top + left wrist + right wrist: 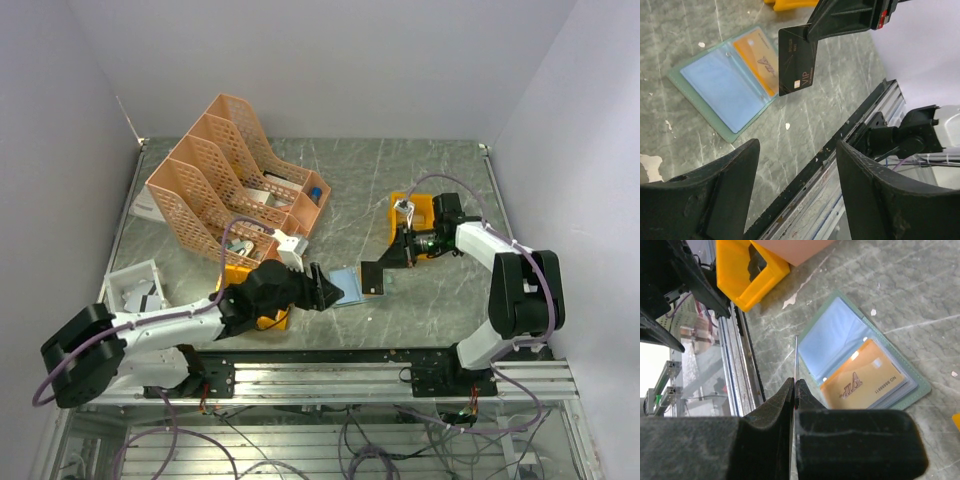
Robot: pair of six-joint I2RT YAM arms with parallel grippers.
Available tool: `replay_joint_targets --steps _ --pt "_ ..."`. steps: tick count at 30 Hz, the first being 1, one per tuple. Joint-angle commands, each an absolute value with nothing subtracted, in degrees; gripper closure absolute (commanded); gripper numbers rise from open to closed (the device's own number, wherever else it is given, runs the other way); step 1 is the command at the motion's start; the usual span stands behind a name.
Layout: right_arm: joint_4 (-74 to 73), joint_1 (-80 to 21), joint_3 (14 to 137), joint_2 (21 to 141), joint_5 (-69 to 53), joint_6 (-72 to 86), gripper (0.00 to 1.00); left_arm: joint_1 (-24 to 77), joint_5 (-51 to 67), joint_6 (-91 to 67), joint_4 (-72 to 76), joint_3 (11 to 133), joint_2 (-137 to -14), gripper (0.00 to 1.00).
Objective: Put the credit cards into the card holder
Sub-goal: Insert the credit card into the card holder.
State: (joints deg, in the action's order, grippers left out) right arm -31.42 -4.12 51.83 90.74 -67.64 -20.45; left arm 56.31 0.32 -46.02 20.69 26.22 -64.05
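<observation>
The card holder (722, 87) lies open and flat on the marble table, pale green with clear blue-tinted pockets. An orange credit card (759, 59) sits in one pocket. My right gripper (795, 383) is shut on a black credit card (797, 61) marked VIP. It holds the card upright above the holder, and the card shows edge-on (796, 357) in the right wrist view. My left gripper (796, 145) is open and empty. It hovers beside the holder (345, 284), left of it in the top view, with its fingers (322, 290) pointing toward it.
A peach lattice file rack (235, 180) stands at the back left. One orange bin (418, 212) sits behind my right gripper (385, 264), and another (250, 278) lies under my left arm. A white box (135, 288) is at the far left. The metal rail (830, 165) runs along the near table edge.
</observation>
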Motion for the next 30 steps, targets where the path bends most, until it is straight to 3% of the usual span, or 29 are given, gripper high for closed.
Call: replay_joint_targets --steps 1,8,30 --pt "-34.68 -3.7 53.78 94.01 -67.73 -24.41 1.0 58.82 -6.75 -45.21 19.25 30.78 -68.87 0.3" --pt "-39.18 -3.65 58.59 100.24 -68.55 -27.28 1.0 58.98 -10.63 -46.07 13.87 35.9 -77.75 0.57" --pt "-26.36 -4.05 57.87 106.59 -68.35 -12.42 1.0 58.36 -12.3 -47.18 11.07 41.52 -92.56 0.61"
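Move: The open card holder's middle lies about 10 cm below the right hand, 2 cm nearer the robot and 4 cm to its left; that hand still holds the black card. From the left hand the holder is some 7 cm ahead, 6 cm to the right and 14 cm below. The right yellow bin stands about 13 cm ahead of the right hand and 9 cm to its right. The left yellow bin sits roughly 18 cm left of the left hand and 3 cm ahead. Down mostly, about 11 cm, and a little forward and right, the left hand sinks to the holder's near left corner, tipping its fingers down some 20 degrees and narrowing them to about half their gap. The right hand, keeping its pinch on the black card, lowers about 2 cm, shifts 2 cm forward, then eases further down over the pocket side with a slight roll. ##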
